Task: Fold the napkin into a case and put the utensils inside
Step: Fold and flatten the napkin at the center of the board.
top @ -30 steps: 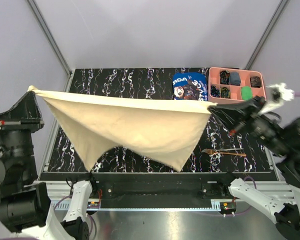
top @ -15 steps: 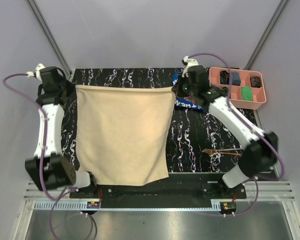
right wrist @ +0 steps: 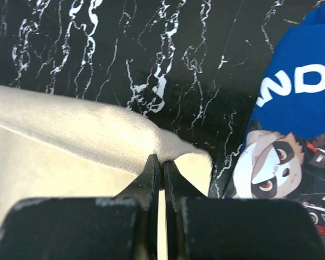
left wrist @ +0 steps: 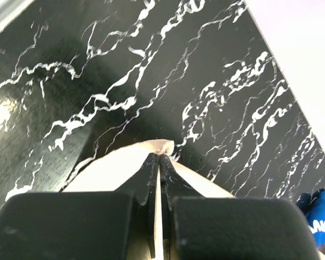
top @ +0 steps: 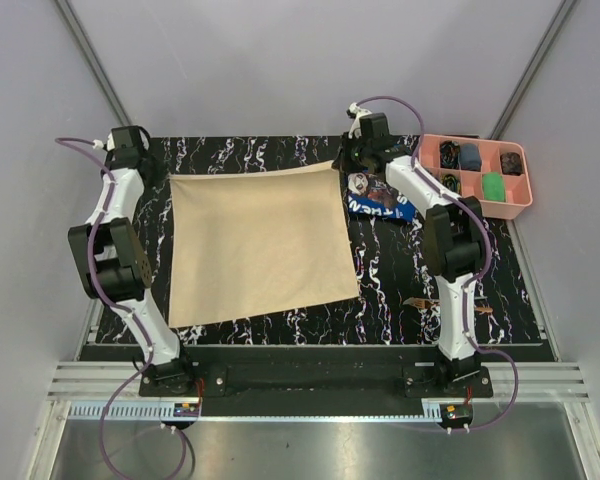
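Observation:
The plain beige napkin (top: 260,245) is spread out as a rough square, its far edge held up above the black marbled table (top: 230,150) and its near part lying on it. My left gripper (top: 163,177) is shut on its far left corner, and the left wrist view shows the cloth (left wrist: 108,168) pinched at the tips (left wrist: 160,157). My right gripper (top: 338,166) is shut on the far right corner, and the right wrist view shows a fold of napkin (right wrist: 86,130) bunched at the tips (right wrist: 162,161). A utensil (top: 422,300) lies near the right front, partly behind the right arm. No case shape shows.
A blue printed cloth (top: 380,203) lies just right of the napkin's far right corner and shows close to the right fingers (right wrist: 298,92). A pink compartment tray (top: 475,200) stands at the back right. The right arm's links cross the table's right half.
The napkin, held stretched in the air a second ago, has been partly lowered, its far edge still held up. Both arms have reached to the far side, still gripping its two far corners.

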`<state>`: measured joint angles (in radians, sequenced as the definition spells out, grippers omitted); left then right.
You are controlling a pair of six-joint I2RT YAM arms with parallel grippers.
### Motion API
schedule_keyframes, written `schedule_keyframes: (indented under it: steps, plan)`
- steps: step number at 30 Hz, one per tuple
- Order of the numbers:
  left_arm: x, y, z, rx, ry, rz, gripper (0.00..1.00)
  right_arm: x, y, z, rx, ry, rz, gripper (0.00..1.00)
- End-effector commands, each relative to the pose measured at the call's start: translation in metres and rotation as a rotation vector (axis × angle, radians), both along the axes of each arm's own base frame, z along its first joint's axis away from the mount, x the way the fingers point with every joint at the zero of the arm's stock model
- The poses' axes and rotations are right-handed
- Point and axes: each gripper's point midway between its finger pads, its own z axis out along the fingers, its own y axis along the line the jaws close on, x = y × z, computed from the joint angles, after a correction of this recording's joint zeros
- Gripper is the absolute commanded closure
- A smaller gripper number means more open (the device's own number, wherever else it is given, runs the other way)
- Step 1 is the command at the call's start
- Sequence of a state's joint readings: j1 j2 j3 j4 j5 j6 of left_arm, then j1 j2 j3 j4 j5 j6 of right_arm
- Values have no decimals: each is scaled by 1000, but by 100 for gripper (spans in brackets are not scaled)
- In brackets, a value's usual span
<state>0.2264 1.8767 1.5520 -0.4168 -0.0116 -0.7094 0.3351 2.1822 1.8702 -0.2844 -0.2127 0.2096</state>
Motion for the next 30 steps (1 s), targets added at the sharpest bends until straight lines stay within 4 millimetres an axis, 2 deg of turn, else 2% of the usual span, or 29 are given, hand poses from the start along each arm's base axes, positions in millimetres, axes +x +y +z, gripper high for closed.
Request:
schedule_keyframes:
  steps: [1,2,4,5,6,8,9,11,12,14,15,19,21,23,27,30]
  plan:
    - [3,2,29,21,-30,-18,100,-12,7,24,57,18,36,100]
    - [-5,0,26,17,-3,-20,100,-24,5,22,63,51,35,100]
    - [-38,-8,14,1,88,-25,100,-46,1,19,85,128,11,100]
    - [-51,-11,9,-5,116,-22,100,-66,-5,15,86,170,-4,100]
    - [-78,-17,-2,-21,172,-25,100,-77,-7,12,102,205,-17,100]
    - [-107,-25,-14,-44,227,-17,100,-113,-14,1,108,291,-22,100]
    - [-131,-38,-25,-88,256,-32,100,-125,-16,-1,126,323,-41,100]
    - [-155,-44,-32,-108,289,-11,100,-158,-16,-6,162,386,-4,100]
    - [-180,-49,-42,-112,321,5,100,-170,-16,-7,175,409,13,100]
    - [-203,-53,-52,-134,346,42,100,-195,-24,-11,169,429,21,100]
    - [-225,-53,-63,-124,383,69,100,-200,-28,-13,158,430,6,100]
    - [-261,-59,-79,-142,446,118,100,-235,-28,-13,200,479,49,100]
    - [-273,-63,-81,-157,466,124,100,-248,-31,-22,193,506,49,100]
    - [-277,-63,-77,-156,456,131,100,-258,-36,-27,187,523,41,100]
    - [-302,-49,-74,-93,522,241,100,-281,-37,-42,201,595,47,100]
    - [-308,-47,-77,-84,526,268,100,-294,-44,-56,179,627,34,100]
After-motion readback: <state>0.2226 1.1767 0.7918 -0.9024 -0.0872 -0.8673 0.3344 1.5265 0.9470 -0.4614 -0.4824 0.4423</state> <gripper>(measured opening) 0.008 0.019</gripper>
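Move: The left gripper holds the napkin's far left corner; the napkin's near left corner, which it goes for, lies about 36 cm back, 4 cm to its right and 13 cm below. The right gripper has the far right corner, with the near right corner some 32 cm back, 5 cm right and 13 cm below. From the right gripper the blue pouch lies about 14 cm right and 1 cm back, the utensils 33 cm back and 28 cm right, both 13 cm below. Keep both grippers shut on the napkin's far corners and draw them back together nearly 30 cm towards its near corners, carrying the raised edge over the part lying on the board. Sink some 6 to 8 cm on the way and tip both wrists 30 to 35 degrees farther down, easing off towards the end. ##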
